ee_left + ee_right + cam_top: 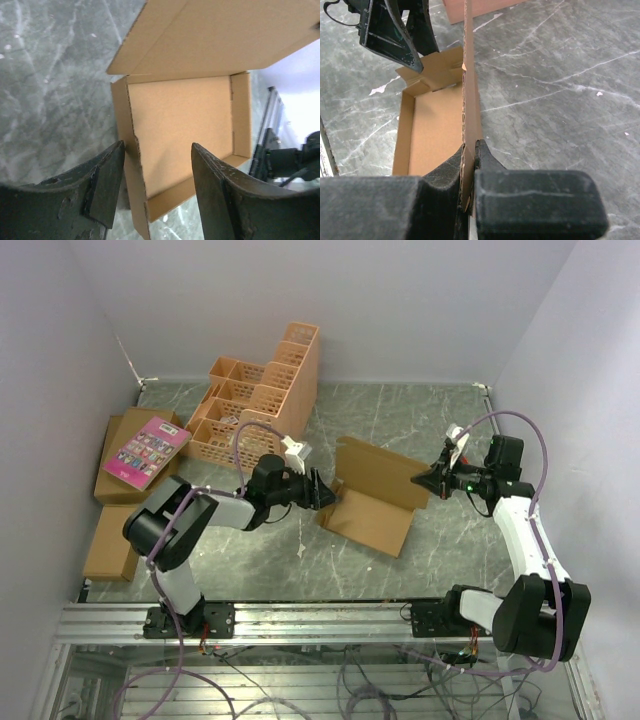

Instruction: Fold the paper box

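The paper box (372,510) is a shallow brown cardboard tray on the marble table, with its lid flap standing up along the far side. My right gripper (428,480) is shut on the right end of that flap, and the right wrist view shows the cardboard edge pinched between the pads (470,146). My left gripper (326,494) is open at the box's left end. In the left wrist view its fingers (157,146) stand apart, with the box's left side wall (134,150) between them and the tray floor (185,125) beyond. The left gripper (400,30) also shows at the top of the right wrist view.
An orange plastic lattice crate (262,395) stands at the back left. A pink book (147,451) lies on a closed brown carton (112,475), and another carton (110,543) lies nearer along the left wall. A metal rail (320,620) runs along the near edge.
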`<action>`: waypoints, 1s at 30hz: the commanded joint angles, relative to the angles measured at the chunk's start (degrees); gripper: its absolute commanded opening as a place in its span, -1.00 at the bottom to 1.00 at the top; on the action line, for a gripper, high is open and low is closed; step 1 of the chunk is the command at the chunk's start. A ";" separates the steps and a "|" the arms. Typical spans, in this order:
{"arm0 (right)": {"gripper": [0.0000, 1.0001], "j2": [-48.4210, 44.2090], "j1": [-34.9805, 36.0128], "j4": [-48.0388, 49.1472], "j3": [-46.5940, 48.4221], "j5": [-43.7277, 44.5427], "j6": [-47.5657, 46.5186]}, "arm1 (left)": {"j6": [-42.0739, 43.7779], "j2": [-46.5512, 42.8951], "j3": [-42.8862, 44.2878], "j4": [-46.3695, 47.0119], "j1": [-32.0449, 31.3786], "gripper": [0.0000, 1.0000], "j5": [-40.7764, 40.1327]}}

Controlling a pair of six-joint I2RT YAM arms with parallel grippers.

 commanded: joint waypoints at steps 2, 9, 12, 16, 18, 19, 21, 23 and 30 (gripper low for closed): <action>-1.00 1.14 0.82 -0.66 0.27 1.15 -1.25 | -11.30 4.13 -2.10 17.93 0.91 0.32 8.68; -1.00 1.44 1.19 -0.66 0.37 2.07 -1.31 | -18.11 7.88 -2.81 26.95 0.94 0.28 10.27; -1.00 1.53 1.28 -0.75 0.37 2.07 -1.33 | -19.41 10.16 -2.92 27.82 1.03 0.20 9.95; -1.00 1.31 1.28 -0.65 0.28 2.16 -1.34 | -21.34 12.67 -3.17 30.19 1.37 0.01 9.47; -1.00 1.35 1.28 -0.75 0.35 2.16 -1.41 | -22.22 13.72 -2.85 30.73 1.53 -0.12 9.71; -1.00 1.39 1.36 -0.83 0.37 2.13 -1.43 | -22.35 14.14 -2.68 30.63 1.55 -0.18 9.66; -1.00 1.36 1.36 -0.82 0.35 2.09 -1.43 | -22.36 14.67 -2.40 29.99 1.65 -0.30 9.51; -1.00 1.30 1.38 -0.82 0.37 2.08 -1.43 | -22.26 15.10 -2.17 28.94 1.90 -0.50 9.26; -1.00 0.87 1.37 -0.66 0.25 1.81 -1.25 | -18.86 13.92 -1.43 20.87 2.17 -0.86 6.78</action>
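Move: The end flap of the paper box's tray stands between the left hand's open fingers, its middle about 2 cm back, 1 cm right and 2 cm below. The middle of the tray floor is some 10 cm right, 5 cm back and 5 cm below the left hand; the raised lid is about 13 cm right, 4 cm forward and 3 cm higher. From the right hand, the end flap lies about 22 cm left, 3 cm back and 9 cm below. The end flap is worked inward by the left hand, which goes about 2 cm right and 1 cm back over the flap, rising 2 cm, then sinks some 3 cm as its fingers shut. The wrist rolls and lifts the fingers towards level, turning nearly 20 degrees, and the closed tips end against the flap. The right hand keeps its pinch on the lid and sinks about 1 cm. ##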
